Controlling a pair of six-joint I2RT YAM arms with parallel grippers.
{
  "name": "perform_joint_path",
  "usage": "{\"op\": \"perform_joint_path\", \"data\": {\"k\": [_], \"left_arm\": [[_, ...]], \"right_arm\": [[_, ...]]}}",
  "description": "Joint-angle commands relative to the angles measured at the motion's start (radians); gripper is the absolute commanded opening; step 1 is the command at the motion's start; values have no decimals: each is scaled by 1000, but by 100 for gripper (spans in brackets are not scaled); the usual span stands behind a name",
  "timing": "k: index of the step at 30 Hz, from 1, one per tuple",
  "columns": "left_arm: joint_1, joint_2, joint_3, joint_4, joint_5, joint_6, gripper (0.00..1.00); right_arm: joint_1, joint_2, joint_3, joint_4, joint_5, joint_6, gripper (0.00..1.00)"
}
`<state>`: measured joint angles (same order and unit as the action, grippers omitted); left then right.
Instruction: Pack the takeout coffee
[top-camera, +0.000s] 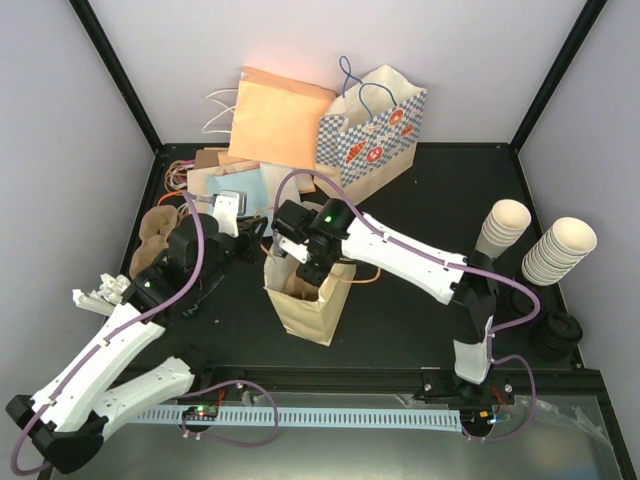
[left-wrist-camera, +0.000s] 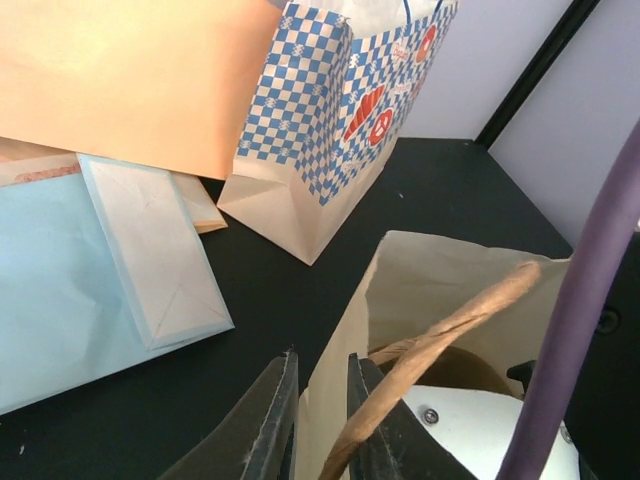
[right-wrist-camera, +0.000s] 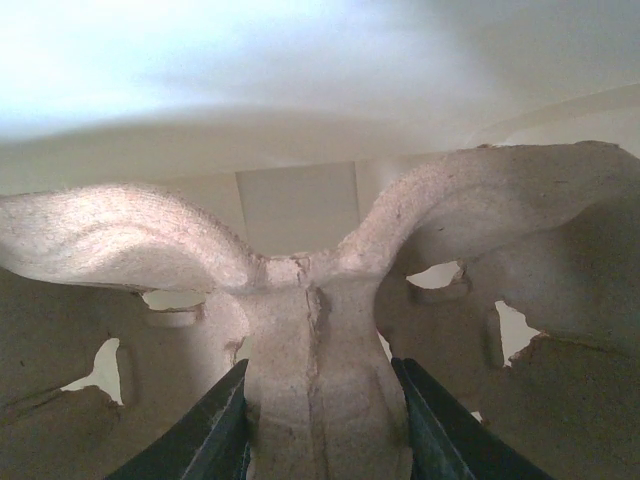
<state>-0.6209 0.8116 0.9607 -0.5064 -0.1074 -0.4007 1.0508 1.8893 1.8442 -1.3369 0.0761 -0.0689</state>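
Observation:
The takeout coffee is out of view in every frame. A brown paper bag (top-camera: 305, 305) stands open at the table's middle. My right gripper (top-camera: 312, 268) reaches down into its mouth. In the right wrist view its jaws are part open, either side of the central ridge of a moulded pulp cup carrier (right-wrist-camera: 310, 300), whose cup holes show no cup. My left gripper (top-camera: 264, 252) is at the bag's left rim. In the left wrist view its jaws (left-wrist-camera: 321, 356) stand a little apart, one on each side of the bag's wall (left-wrist-camera: 450, 280), beside a twisted paper handle (left-wrist-camera: 455, 325).
A blue-checked gift bag (top-camera: 372, 130) and an orange bag (top-camera: 275, 120) stand at the back. Pale blue envelopes (left-wrist-camera: 60, 290) lie behind the left gripper. Two stacks of lidless cream cups (top-camera: 505, 228) (top-camera: 560, 250) and loose black lids (top-camera: 555, 335) sit at the right. Pulp carriers (top-camera: 155, 235) lie at the left.

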Motion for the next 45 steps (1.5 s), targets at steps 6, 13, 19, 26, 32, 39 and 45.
{"op": "perform_joint_path", "data": {"k": [6,13,19,26,32,39,45], "left_arm": [[9,-48,34,3,-2,44,37],[2,-75,127,-125,122,103,46],[-8,-185,100,-129,301,63,44],[-79,-216,57,-141,478,-1,44],[-300,-135,110,-189,369,-20,43],[-518,61,262,-315,140,-80,43],[-651,257,449,-528,-34,-124,45]], "right_arm": [[8,58,68,-24,14,-12,37],[8,69,72,-20,17,-12,37],[8,75,72,-18,17,-14,37],[6,72,68,-10,20,-15,37],[6,56,34,7,22,-16,37],[5,26,-12,48,19,-31,37],[4,23,-11,50,19,-39,37]]}}
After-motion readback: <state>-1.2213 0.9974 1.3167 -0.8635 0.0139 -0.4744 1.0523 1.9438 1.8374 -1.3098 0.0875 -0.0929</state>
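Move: From the left hand, which has the bag's left handle between its fingertips, the near-right corner of the bag's rim is about 12 cm back, 12 cm right and 8 cm below; the bag's right handle sags 6 cm back, 19 cm right, just as low. The right hand grips the cup tray inside the bag, with the bag floor about 11 cm straight below and that rim corner 6 cm back, 4 cm right, 6 cm up. The left hand opens to nearly half and lets go of the left handle, first lifting some 6 cm as it draws back, then swinging right and sinking towards the rim's near-right corner, about 15 cm back and 12 cm right in all, turning some 40 degrees clockwise so the open fingers point mostly right. The right hand keeps its pinch on the tray's middle ridge, shifting about 1 cm left, holding nearly still, then easing a little farther down into the bag. ##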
